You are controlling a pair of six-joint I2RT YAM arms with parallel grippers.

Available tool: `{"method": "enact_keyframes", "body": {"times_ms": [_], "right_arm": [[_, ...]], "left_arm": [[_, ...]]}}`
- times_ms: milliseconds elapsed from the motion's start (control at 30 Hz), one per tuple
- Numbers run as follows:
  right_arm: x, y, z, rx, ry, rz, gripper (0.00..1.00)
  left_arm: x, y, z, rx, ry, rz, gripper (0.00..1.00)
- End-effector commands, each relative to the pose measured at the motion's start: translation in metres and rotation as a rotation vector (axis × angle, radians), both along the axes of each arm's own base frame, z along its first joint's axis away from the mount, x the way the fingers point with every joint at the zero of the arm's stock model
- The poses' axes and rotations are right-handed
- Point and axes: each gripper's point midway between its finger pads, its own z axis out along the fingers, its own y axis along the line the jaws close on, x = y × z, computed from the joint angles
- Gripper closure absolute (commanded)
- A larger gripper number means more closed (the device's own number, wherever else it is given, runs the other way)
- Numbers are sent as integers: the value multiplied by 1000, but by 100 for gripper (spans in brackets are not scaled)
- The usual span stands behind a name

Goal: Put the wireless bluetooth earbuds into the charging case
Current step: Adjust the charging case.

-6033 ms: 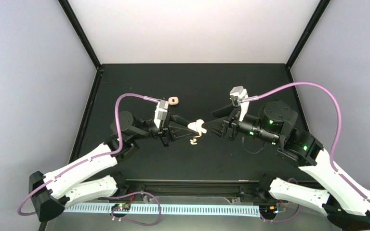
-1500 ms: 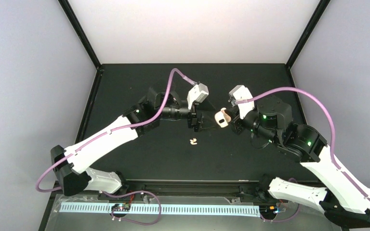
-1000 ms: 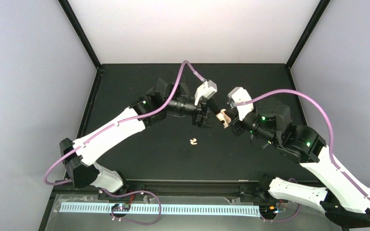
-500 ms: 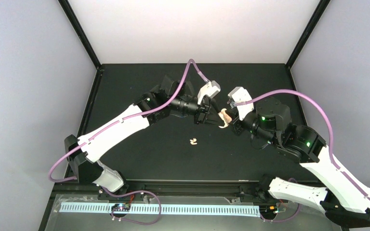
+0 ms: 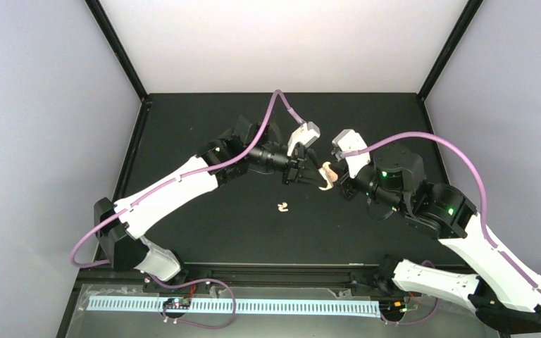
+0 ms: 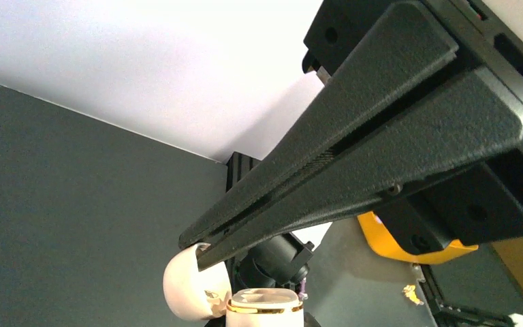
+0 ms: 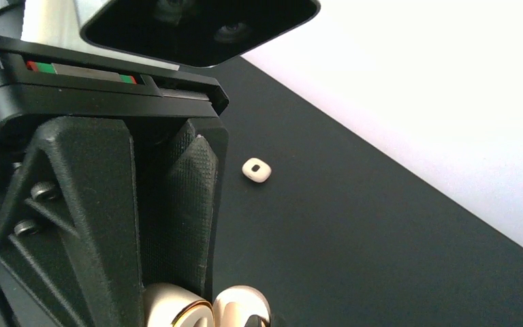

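Observation:
My right gripper [image 5: 339, 183] is shut on the cream charging case [image 5: 330, 184], holding it above the mat. In the right wrist view the gold-rimmed case body [image 7: 173, 308] sits between the fingers [image 7: 177, 204], with the open lid [image 7: 242, 308] beside them. My left gripper [image 5: 315, 179] reaches in from the left, its jaws shut on the edge of the lid [image 6: 185, 283] above the case body [image 6: 264, 310]. Two tiny cream earbuds [image 5: 282, 207] lie together on the black mat, in front of both grippers and apart from them.
A small cream rounded-square piece with a dark centre [image 7: 256, 169] lies on the mat toward the back. The black mat [image 5: 204, 232] is bounded by black frame posts and pale walls. Purple cables loop over both arms.
The left arm moved right to the held case and its jaws closed from wide open onto the lid. The right arm and the earbuds on the mat stayed put.

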Motion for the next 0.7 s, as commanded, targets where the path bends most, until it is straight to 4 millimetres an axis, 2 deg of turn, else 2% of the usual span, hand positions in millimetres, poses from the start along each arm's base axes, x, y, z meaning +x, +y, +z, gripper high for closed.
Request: {"method": "enact_keyframes", "body": {"times_ms": [0, 133, 333, 500, 667], "right_arm": [[-11, 11, 14, 64, -2, 76, 98], [-19, 15, 26, 119, 17, 113, 80], [-33, 24, 44, 211, 44, 191, 66], [-47, 31, 54, 282, 66, 268, 52], [-66, 42, 66, 380, 86, 386, 38]], "left_arm": [[-18, 10, 28, -132, -91, -56, 98], [-30, 22, 33, -197, -173, -69, 98], [-49, 51, 40, -310, -299, -44, 99], [-55, 69, 34, -353, -341, 16, 98], [-52, 85, 22, -383, -360, 111, 98]]}}
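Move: The open charging case is already pinched in my left fingers, its middle about 1 cm to the right of my left hand point, level with it in depth and height. The earbuds still on the table lie roughly 13 cm ahead, 9 cm to the left and 33 cm below that hand. My right hand's shut fingertips are at the lid, so the case's middle is about 2 cm to that hand's left, with no offset in depth or height. I keep the case gripped and carry it off to the left and back with my left hand, about 9 cm in all and nearly level, tipping the fingers up by some 25 degrees. My right fingers come free of the lid and open to over half; that hand goes back, up and left more slowly, turning counter-clockwise and rolling its left side up, so the case draws away from it. ##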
